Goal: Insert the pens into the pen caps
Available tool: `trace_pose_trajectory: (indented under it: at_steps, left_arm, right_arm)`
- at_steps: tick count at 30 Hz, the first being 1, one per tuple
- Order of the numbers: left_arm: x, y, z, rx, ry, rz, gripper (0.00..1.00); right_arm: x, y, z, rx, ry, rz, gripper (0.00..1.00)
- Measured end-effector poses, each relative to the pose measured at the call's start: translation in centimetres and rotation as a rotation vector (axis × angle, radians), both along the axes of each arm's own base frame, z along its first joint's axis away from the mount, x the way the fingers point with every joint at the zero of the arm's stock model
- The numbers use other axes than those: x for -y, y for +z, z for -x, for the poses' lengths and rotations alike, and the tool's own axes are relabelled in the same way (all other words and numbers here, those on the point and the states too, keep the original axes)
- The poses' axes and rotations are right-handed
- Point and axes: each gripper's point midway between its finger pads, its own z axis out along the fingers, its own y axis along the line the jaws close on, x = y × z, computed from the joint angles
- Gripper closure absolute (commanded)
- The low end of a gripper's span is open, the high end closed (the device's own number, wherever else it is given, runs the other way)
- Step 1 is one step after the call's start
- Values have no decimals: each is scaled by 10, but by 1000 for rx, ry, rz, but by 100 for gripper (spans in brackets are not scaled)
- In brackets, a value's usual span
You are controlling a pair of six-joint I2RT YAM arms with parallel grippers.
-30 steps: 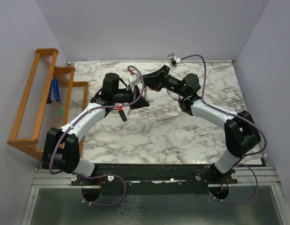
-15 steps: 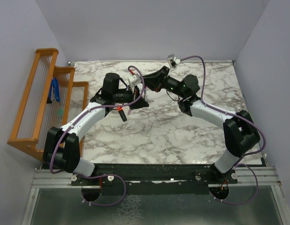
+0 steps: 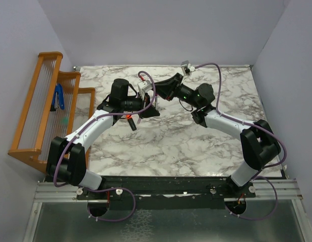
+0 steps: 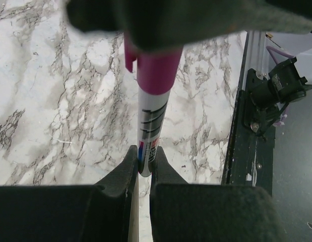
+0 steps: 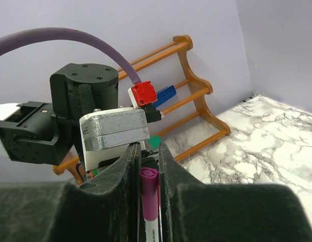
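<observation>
A thin white pen [image 4: 151,121] with printed markings stands between my two grippers. My left gripper [image 4: 142,151] is shut on its lower end. A magenta-purple pen cap [image 4: 154,70] sits over the pen's other end. My right gripper [image 5: 148,148] is shut on that cap [image 5: 149,194], its blurred fingers [image 4: 171,20] filling the top of the left wrist view. From above, the left gripper [image 3: 148,109] and the right gripper [image 3: 157,94] meet over the back middle of the table. A short black marker with orange on it [image 3: 131,121] lies just below them.
A wooden rack [image 3: 45,101] stands along the left wall, with a blue-handled tool [image 3: 59,97] resting on it. The rack [image 5: 196,108] also shows behind the left wrist in the right wrist view. The marble table's near edge meets a black rail [image 4: 246,151].
The right arm's wrist and forearm have shifted slightly downward. Both grippers keep their hold and the left arm stays still.
</observation>
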Motion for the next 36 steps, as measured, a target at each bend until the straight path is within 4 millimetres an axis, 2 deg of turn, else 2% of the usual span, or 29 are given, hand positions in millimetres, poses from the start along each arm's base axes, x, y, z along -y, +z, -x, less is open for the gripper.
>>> trace_pose_trajectory:
  at_steps: [20, 28, 30, 34, 36]
  left_arm:
    - [2, 16, -3, 9, 3, 59, 100]
    - [-9, 15, -1, 4, 14, 70, 100]
    - [-12, 13, 1, 2, 21, 77, 100]
    - [-23, 5, 6, 6, 56, 89, 100]
    - [-29, 11, 1, 53, 94, 102, 100]
  right_arm:
    - [1, 8, 5, 44, -24, -68, 100]
    - [1, 7, 1, 39, -40, -66, 98]
    - [-3, 6, -3, 22, -49, -43, 89]
    - [-12, 1, -8, -17, -64, 36, 56]
    - [-15, -11, -10, -55, -68, 100, 46]
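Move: The pink cap is between the right fingers, its middle within about 1 cm of the right hand and slightly below. It tops the pen that the left fingers hold by its lower end, so the cap is some 9 cm above the left hand and 2 cm ahead. On the table, about 21 cm below the left hand, the red pen lies 12 cm ahead and 9 cm left, the black marker 10 cm ahead and 16 cm left. The pen is held up to the cap as the left hand rises about 1.5 cm, keeping its grip, while the right hand, still pinching the cap, creeps up 1 cm and back slightly. The left hand then swings the pen some 3 cm left; the right follows about half as far, edges forward, sinks about 2 cm alongside the pen and opens its fingers partway, releasing the cap. ##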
